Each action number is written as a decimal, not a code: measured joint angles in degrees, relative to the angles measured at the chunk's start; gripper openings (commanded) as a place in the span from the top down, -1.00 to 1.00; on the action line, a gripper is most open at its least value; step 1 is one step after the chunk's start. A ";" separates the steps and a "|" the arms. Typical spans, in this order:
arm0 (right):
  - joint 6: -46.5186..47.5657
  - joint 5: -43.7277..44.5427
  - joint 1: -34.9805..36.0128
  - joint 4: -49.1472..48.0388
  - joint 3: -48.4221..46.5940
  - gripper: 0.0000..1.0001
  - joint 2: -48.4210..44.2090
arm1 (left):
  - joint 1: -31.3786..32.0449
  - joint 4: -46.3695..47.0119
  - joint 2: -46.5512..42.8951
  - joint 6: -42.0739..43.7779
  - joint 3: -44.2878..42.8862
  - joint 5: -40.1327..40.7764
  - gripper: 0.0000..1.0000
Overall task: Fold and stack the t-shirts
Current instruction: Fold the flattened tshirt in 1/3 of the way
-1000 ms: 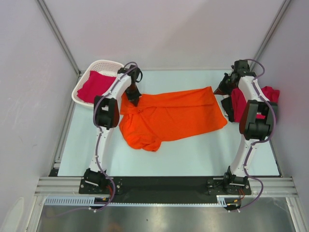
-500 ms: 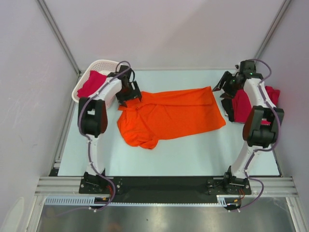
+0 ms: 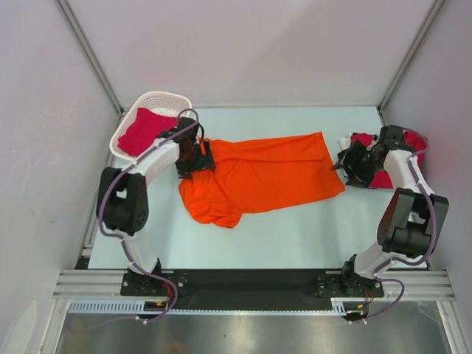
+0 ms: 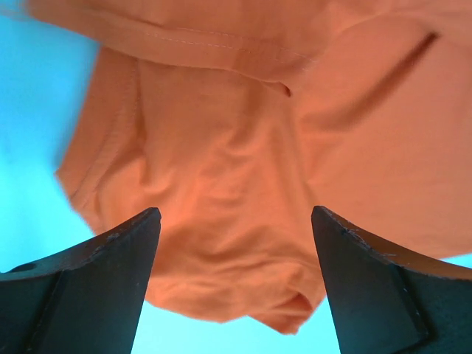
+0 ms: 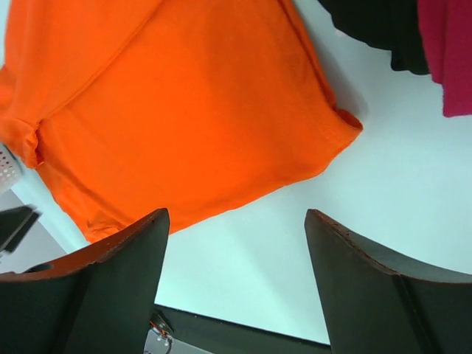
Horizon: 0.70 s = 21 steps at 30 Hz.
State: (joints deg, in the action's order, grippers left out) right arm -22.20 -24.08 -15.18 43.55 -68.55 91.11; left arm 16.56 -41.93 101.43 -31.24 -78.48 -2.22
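A bright orange t-shirt [image 3: 258,177] lies spread across the middle of the table, its left part bunched and folded under. It fills the left wrist view [image 4: 243,140] and the upper left of the right wrist view [image 5: 162,103]. My left gripper [image 3: 195,157] is open and empty, just over the shirt's upper left edge. My right gripper [image 3: 348,164] is open and empty beside the shirt's right edge, next to a crimson red t-shirt [image 3: 383,173] at the table's right side. Another crimson red t-shirt [image 3: 144,131] lies in the basket.
A white lattice basket [image 3: 164,99] stands at the back left corner. The table [image 3: 295,236] has metal frame rails at its sides and a black base plate along the near edge. White walls close in the cell.
My left gripper has moved from above the shirt's left side down toward the near left onto its upper left edge. My right gripper has come down and forward from the back right to the shirt's right edge.
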 measured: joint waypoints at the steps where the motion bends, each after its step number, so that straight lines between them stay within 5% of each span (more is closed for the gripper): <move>1: 0.02 -0.31 0.00 -0.04 0.00 -0.58 0.00 | 0.37 0.11 1.64 0.11 -0.20 0.11 -0.76; 9: -0.02 -2.01 0.00 -0.72 -0.02 -0.55 -0.07 | 3.93 -1.90 14.73 2.91 -12.74 6.45 -0.77; 21: -0.13 -2.34 -0.07 -1.20 -0.55 -0.54 0.20 | 5.03 -3.21 18.60 5.40 -21.33 11.13 -0.69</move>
State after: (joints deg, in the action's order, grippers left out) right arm -22.33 -26.41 -15.25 42.35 -69.10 91.31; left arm 21.58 -45.15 120.03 -25.85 -99.81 8.91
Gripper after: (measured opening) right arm 0.773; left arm 0.867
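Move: The left hand is open above the left part of the orange t-shirt. The lower edge of its folded flap lies about 8 cm ahead, 3 cm to the right and 8 cm below. The crumpled near hem is some 6 cm back and 3 cm right, also about 8 cm down; the white basket stands roughly 21 cm ahead and 14 cm left. From the idle right hand, the flap edge is about 36 cm left, 10 cm ahead and 11 cm lower. Down first, by about 4.5 cm, then forward: the left hand swings on some 7 cm and a little right, rising about 3 cm on the way before starting to sink again, which brings it to the flap's lower edge. The wrist rolls about 10 degrees, left side up, and the fingers stay wide open around nothing. ##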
